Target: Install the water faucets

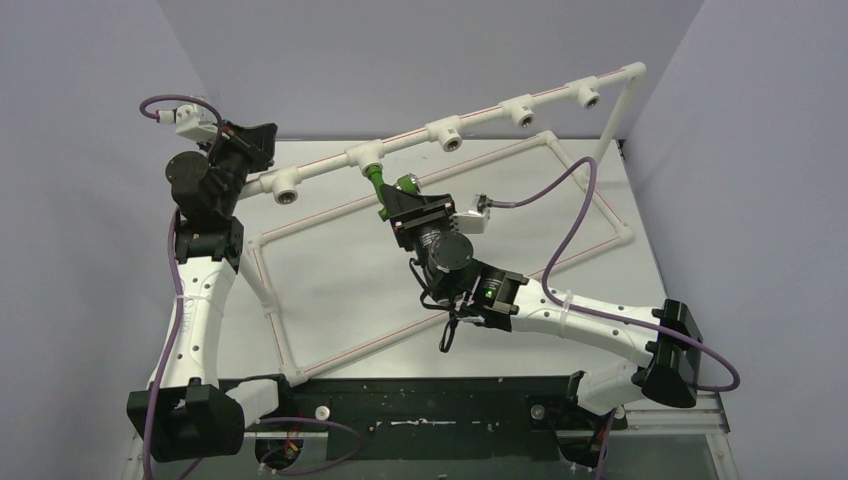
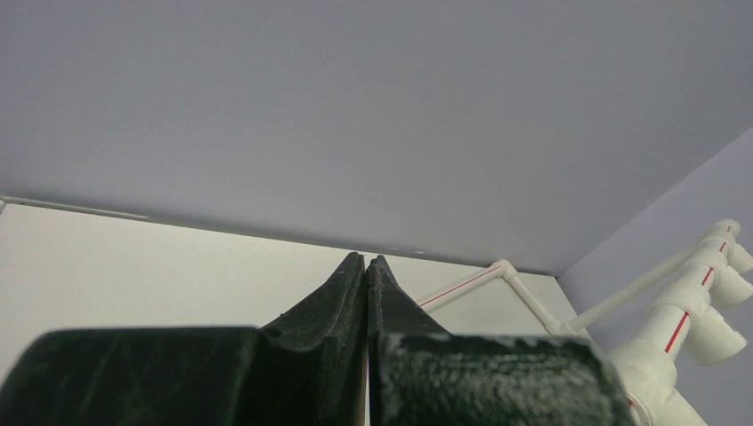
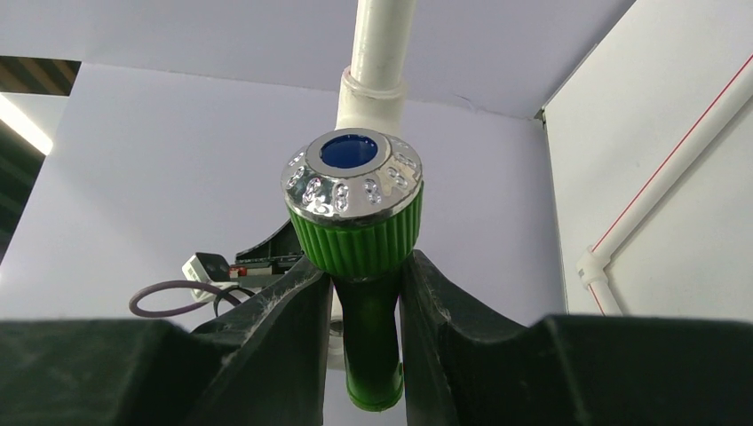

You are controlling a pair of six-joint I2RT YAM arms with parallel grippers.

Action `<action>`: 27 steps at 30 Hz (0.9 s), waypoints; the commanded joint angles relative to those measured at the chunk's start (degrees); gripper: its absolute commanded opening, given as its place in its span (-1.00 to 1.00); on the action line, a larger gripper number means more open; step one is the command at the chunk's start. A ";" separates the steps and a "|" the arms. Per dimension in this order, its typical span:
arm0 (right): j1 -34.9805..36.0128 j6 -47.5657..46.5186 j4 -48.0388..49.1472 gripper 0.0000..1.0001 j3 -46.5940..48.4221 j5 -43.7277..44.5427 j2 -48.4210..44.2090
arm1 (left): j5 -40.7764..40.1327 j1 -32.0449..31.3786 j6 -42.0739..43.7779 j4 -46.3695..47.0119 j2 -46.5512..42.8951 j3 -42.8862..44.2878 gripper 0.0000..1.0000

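The green water faucet [image 1: 383,188] is clamped in my right gripper [image 1: 396,200], which is shut on it, just below a white tee fitting [image 1: 362,155] of the raised pipe. In the right wrist view the faucet's green body [image 3: 368,311] sits between the fingers [image 3: 293,311], and its ribbed collar and silver ring [image 3: 352,191] point toward the camera. I cannot tell whether faucet and fitting touch. My left gripper [image 1: 262,138] is shut and empty near the left end of the raised pipe; its tips [image 2: 366,259] are pressed together.
The raised white pipe carries several tee fittings [image 1: 447,133] and ends in a far right post [image 1: 612,120]. A flat white pipe frame [image 1: 270,300] with red stripes lies on the table. Purple cables loop from both arms [image 1: 575,200]. Grey walls close in the back and sides.
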 commanded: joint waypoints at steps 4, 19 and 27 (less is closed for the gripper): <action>-1.02 0.99 -1.99 -0.32 -0.83 2.35 -3.39 | 0.44 0.80 -0.31 -19.15 7.09 -7.83 -1.00; -0.98 -5.88 -1.06 0.45 -5.41 2.86 -9.05 | 0.35 0.80 -0.25 -19.26 6.96 -7.87 -1.00; -1.28 -25.13 -0.49 0.57 -5.80 4.38 -13.21 | 0.09 0.78 -0.23 -19.27 6.96 -7.83 -1.00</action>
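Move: Between the right gripper's fingertips is the green faucet, its middle barely 1 cm ahead and 1 cm to the left, at their height. The pipe tee it is screwed into lies about 6 cm ahead and 5 cm to the left, roughly level with the hand. The first tee is some 18 cm left and 3 cm ahead, and the third about 8 cm right and 11 cm ahead. From the left gripper, the faucet lies around 19 cm right, 8 cm back and 2 cm lower. Open the right gripper wide to let go of the faucet body, easing down about 1.5 cm and slightly right as the fingers part. Then back off to the right, away from the faucet and its tee, about 5 cm in all, climbing back to the starting height and rolling the hand's left side down some 10 degrees. ##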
